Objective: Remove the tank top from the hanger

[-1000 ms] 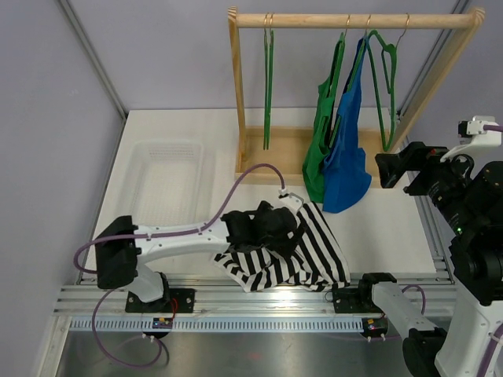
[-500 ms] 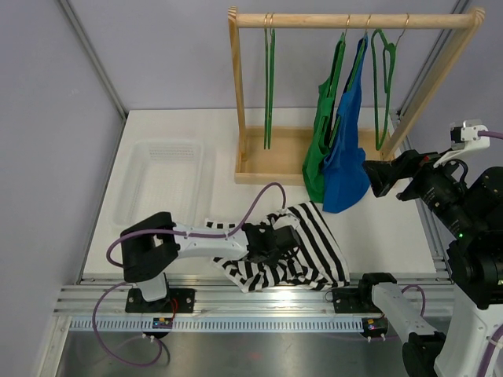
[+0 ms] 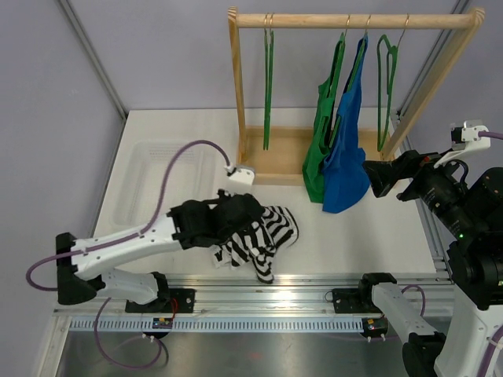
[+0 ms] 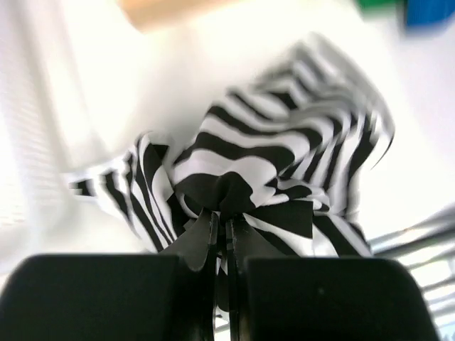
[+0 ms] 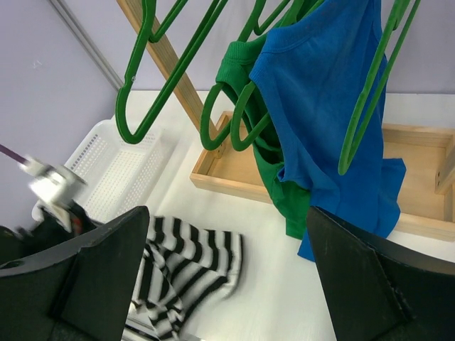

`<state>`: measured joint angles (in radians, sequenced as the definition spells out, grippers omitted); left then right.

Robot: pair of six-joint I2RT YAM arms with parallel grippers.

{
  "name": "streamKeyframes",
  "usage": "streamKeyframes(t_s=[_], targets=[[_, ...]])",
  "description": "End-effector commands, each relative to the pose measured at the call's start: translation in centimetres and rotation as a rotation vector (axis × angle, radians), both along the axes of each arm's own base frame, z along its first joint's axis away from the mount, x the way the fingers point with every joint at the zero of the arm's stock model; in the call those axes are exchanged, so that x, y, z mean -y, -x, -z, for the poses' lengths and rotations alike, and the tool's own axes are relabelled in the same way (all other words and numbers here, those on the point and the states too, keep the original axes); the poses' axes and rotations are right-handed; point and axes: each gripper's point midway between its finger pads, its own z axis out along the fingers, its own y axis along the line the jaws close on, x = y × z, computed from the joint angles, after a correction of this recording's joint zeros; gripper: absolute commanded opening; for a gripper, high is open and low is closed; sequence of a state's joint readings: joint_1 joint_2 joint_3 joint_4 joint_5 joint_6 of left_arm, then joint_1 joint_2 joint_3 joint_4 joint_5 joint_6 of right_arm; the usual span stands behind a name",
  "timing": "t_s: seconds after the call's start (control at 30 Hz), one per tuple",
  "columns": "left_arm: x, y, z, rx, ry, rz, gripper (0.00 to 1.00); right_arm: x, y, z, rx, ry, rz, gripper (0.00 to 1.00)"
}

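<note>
A black-and-white striped tank top (image 3: 263, 236) lies bunched on the table, off any hanger. It also shows in the left wrist view (image 4: 284, 153) and the right wrist view (image 5: 188, 273). My left gripper (image 3: 234, 222) is shut on a fold of it (image 4: 226, 224). A blue tank top (image 3: 347, 153) and a green tank top (image 3: 318, 153) hang on green hangers from the wooden rack (image 3: 354, 20). My right gripper (image 3: 378, 177) is open and empty (image 5: 227, 213), held in the air just right of the blue top.
Two empty green hangers hang on the rail, one at the left (image 3: 268, 86) and one at the right (image 3: 386, 86). A white basket (image 3: 161, 184) stands at the left of the table. The rack's wooden base tray (image 3: 271, 161) lies behind the striped top.
My left gripper has dragged the striped top leftward towards the basket, and the cloth has bunched up. The right arm moved slightly left earlier and has since held still.
</note>
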<state>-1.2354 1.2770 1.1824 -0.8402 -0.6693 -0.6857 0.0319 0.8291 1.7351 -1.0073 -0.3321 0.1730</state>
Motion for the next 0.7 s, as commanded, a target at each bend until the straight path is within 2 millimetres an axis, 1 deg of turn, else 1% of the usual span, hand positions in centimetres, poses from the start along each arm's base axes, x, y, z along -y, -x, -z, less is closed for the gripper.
streamKeyframes(t_s=[0.0,0.03,0.1,0.13,0.2,0.23,0.27,0.33,0.37,0.4,0.43,0.47,0.5,0.53,0.6,0.63,0.67], targets=[[-5.8,-2.7,-7.2,0.174,-0.001,-0.178,0.00,-0.1,0.2,-1.8,0.064,-0.007,-0.007,0.99],[-7.1,-3.6,-8.3,0.194,0.001,-0.220,0.00,-0.1,0.2,-1.8,0.065,-0.006,-0.006,1.00],[-8.8,-4.4,-10.6,0.230,-0.005,-0.239,0.00,-0.1,0.0,-1.8,0.062,-0.004,-0.004,0.99],[-10.1,-5.1,-12.9,0.264,0.026,-0.281,0.00,0.0,0.1,-1.7,0.063,-0.001,-0.003,0.99],[-12.0,-5.9,-15.2,0.302,0.011,-0.301,0.00,0.0,-0.1,-1.6,0.059,-0.001,-0.001,1.00],[-12.7,-6.3,-17.3,0.327,0.039,-0.322,0.00,0.0,-0.2,-1.6,0.057,-0.002,0.000,0.99],[-14.4,-7.0,-18.0,0.336,0.010,-0.359,0.00,-0.1,-0.2,-1.6,0.058,-0.003,-0.004,0.99],[-15.7,-8.0,-19.0,0.340,-0.011,-0.390,0.00,-0.1,-0.3,-1.6,0.058,-0.003,-0.004,1.00],[-17.2,-8.6,-20.0,0.343,-0.001,-0.427,0.00,-0.1,-0.3,-1.7,0.066,-0.006,-0.004,1.00],[-17.8,-9.0,-20.4,0.344,0.000,-0.442,0.00,-0.1,-0.5,-1.7,0.065,-0.006,-0.004,0.99],[-18.8,-9.9,-20.2,0.323,0.001,-0.467,0.00,-0.1,-0.6,-1.7,0.067,-0.007,-0.002,0.99],[-19.5,-10.4,-20.6,0.325,-0.004,-0.478,0.00,-0.1,-0.8,-2.0,0.078,-0.010,-0.001,1.00],[-20.0,-10.9,-20.5,0.316,-0.007,-0.494,0.00,-0.1,-1.0,-2.0,0.077,-0.013,0.001,1.00],[-21.3,-11.5,-20.1,0.297,-0.009,-0.526,0.00,-0.1,-1.2,-2.1,0.079,-0.017,-0.002,0.99],[-22.4,-12.8,-18.8,0.263,-0.031,-0.560,0.00,-0.5,-1.5,-2.6,0.094,-0.030,-0.020,1.00],[-23.5,-13.4,-17.9,0.235,-0.029,-0.586,0.00,-1.1,-1.4,-2.8,0.101,-0.036,-0.058,1.00],[-23.8,-13.7,-17.3,0.217,-0.021,-0.598,0.00,-1.5,-1.5,-3.6,0.124,-0.049,-0.078,0.99]])
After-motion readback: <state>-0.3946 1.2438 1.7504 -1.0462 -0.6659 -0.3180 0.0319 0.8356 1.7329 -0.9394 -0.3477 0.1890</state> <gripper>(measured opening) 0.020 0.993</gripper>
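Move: The left hand already holds the gathered tank top, with the white basket that it heads for about 30 cm to its left, 18 cm ahead and 15 cm below. The wooden base of the rack stands some 33 cm ahead and 23 cm to the right, at about the basket's height; the empty green hangers hang above it, 33 cm ahead and 3 cm right. From the right hand the basket lies roughly 56 cm left, 19 cm ahead and 42 cm below. With its fingers kept shut on the bunched tank top, the left hand sweeps left about 24 cm and up some 20 cm, reaching forward half as far, so that the shirt is carried from the front of the table towards the white basket and over it. On the way the wrist swings counter-clockwise some 35 degrees and the fingers tip up a little, the climb flattening out and just starting to turn down at the end. ##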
